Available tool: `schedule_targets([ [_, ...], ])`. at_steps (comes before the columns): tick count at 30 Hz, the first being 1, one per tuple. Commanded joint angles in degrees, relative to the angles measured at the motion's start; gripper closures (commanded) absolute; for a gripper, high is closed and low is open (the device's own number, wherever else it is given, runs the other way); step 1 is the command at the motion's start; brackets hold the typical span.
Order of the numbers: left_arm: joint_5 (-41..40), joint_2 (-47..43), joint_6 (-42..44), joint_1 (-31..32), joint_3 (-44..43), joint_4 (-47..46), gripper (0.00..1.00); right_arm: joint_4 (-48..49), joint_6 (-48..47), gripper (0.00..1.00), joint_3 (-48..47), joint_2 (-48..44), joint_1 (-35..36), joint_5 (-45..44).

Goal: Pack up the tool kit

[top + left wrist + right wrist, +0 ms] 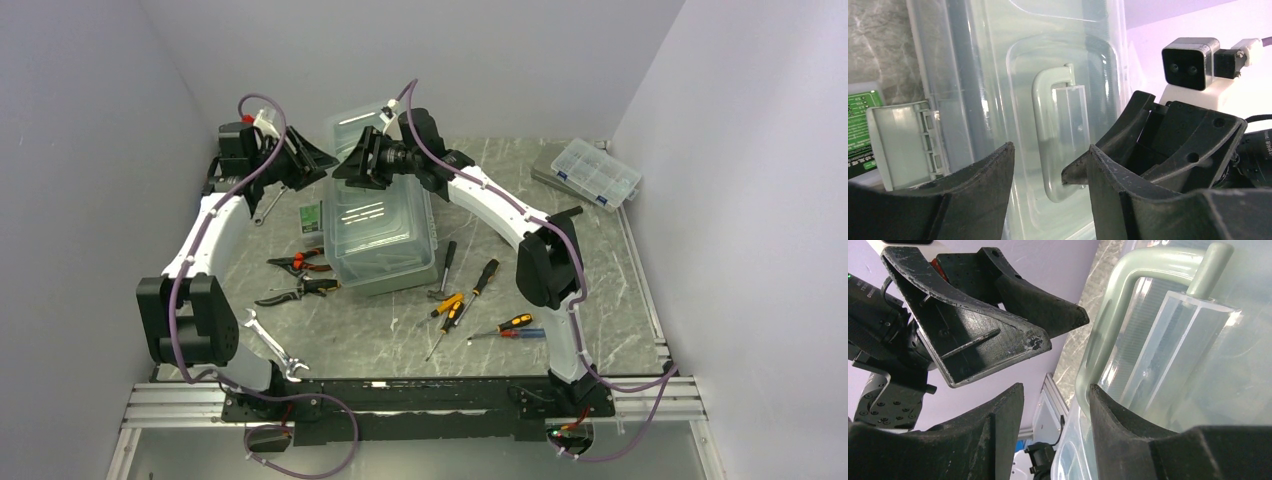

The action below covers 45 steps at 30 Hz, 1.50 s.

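The sage-green toolbox [382,240] with a translucent lid stands mid-table. Its handle [1047,135] lies on the lid and also shows in the right wrist view [1108,325]. My left gripper [314,160] is open and empty over the box's far left part, with the handle seen between its fingers [1050,147]. My right gripper [353,168] is open and empty, facing the left one [1056,387]. One right fingertip [1070,175] touches the handle. Pliers [300,263], a second pair [298,292], a wrench [276,346] and screwdrivers [462,298] lie loose on the table.
A small clear organizer box [596,172] sits at the far right. A green card [312,215] and a second wrench [267,206] lie left of the toolbox. A sage-green latch [898,142] is on the box's side. Walls close in on three sides.
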State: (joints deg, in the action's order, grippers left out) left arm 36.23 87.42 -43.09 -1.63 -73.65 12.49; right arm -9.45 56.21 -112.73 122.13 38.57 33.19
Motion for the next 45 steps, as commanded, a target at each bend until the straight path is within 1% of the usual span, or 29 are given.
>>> schedule_targets([
  [1,3.30,0.82,-2.64,0.13,-1.95,-3.13,0.41,1.11,1.63,0.47,1.02,-0.42,1.74,4.53],
  [4,2.47,1.46,-1.85,0.25,-2.75,-1.83,0.41,1.18,1.63,0.47,1.11,-0.50,1.73,4.43],
  [11,3.75,4.98,-2.17,1.28,-5.58,-0.48,0.41,0.63,1.17,0.47,0.50,-0.50,1.61,4.60],
  [14,5.72,6.48,-2.91,3.09,-6.05,-1.96,0.50,0.62,1.10,0.47,0.74,-0.86,1.42,4.52],
  [18,6.42,8.59,-2.41,4.15,-7.38,-0.60,0.52,0.23,0.97,0.47,0.20,-0.92,1.33,4.61],
  [20,6.97,8.73,-3.31,4.29,-6.53,-1.95,0.54,0.15,0.92,0.47,0.06,-1.02,1.29,4.65],
  [21,7.50,8.74,-4.06,4.27,-6.09,-3.14,0.56,0.16,0.92,0.47,0.05,-1.09,1.28,4.75],
  [23,8.62,8.82,-5.52,4.27,-5.48,-5.89,0.69,0.10,0.65,0.46,0.19,-1.54,1.02,4.94],
  [24,8.87,8.85,-5.81,4.34,-5.50,-6.47,0.81,-0.12,0.21,0.45,0.37,-1.98,0.76,4.96],
  [25,8.89,8.83,-5.81,4.41,-5.72,-6.81,0.89,-0.68,-0.43,0.43,0.53,-2.57,0.49,4.79],
  [26,8.62,8.78,-5.59,4.48,-6.14,-6.61,1.00,-1.33,-1.11,0.40,0.91,-3.31,0.07,4.54],
  [28,7.93,8.63,-4.90,4.86,-7.27,-5.77,1.00,-3.61,-3.06,0.33,1.67,-5.37,-1.07,3.51],
  [29,7.63,8.54,-4.67,5.14,-7.91,-5.40,1.00,-5.51,-4.18,0.27,1.75,-6.53,-1.75,2.44],
  [30,7.60,8.49,-4.37,5.43,-8.44,-5.11,1.00,-7.97,-5.28,0.24,1.66,-7.58,-2.83,1.42],
  [32,7.71,8.56,-3.89,6.03,-9.50,-4.40,1.00,-10.79,-7.61,0.21,2.24,-9.96,-4.73,-0.34],
  [35,8.38,8.81,-4.19,7.19,-10.67,-4.93,1.00,-13.47,-10.76,0.17,4.51,-14.46,-7.12,-3.12],
  [37,7.93,9.39,-3.67,8.14,-12.30,-3.80,1.00,-15.21,-13.14,0.15,5.44,-16.12,-8.35,-5.24],
  [39,7.73,9.98,-3.13,9.08,-13.87,-2.80,1.00,-17.14,-14.94,0.15,5.69,-16.62,-9.37,-5.83],
  [42,6.92,9.95,-2.74,10.02,-15.00,-1.86,1.00,-15.80,-15.36,0.16,8.40,-17.56,-10.25,-4.29],
  [45,5.23,8.87,-1.70,10.47,-15.48,-0.38,1.00,-12.22,-14.38,0.17,11.20,-18.60,-10.40,-3.37],
])
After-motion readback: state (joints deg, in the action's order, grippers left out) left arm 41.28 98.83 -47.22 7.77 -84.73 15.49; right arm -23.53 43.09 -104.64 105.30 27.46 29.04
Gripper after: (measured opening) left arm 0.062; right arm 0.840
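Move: The raised handle of the toolbox lid lies about 4 cm to the right of the open left hand, 2 cm ahead and 2 cm below. The toolbox's own middle is some 9 cm right, 6 cm back and 14 cm down. The green parts box sits about 9 cm left, 6 cm back, 20 cm down. From the right hand, already hooked at the handle's near end, the handle's middle is roughly 5 cm ahead, 3 cm left and 3 cm below. The toolbox handle changes hands: the left hand eases right and a little forward and down onto it, closes its open fingers to pinch the bar, then carries it about 4.5 cm farther right, turning some 10 degrees clockwise overall. The right hand stays put at first, then opens wider, comes free of the handle and backs away about 13 cm to the right, rising 4 cm. ##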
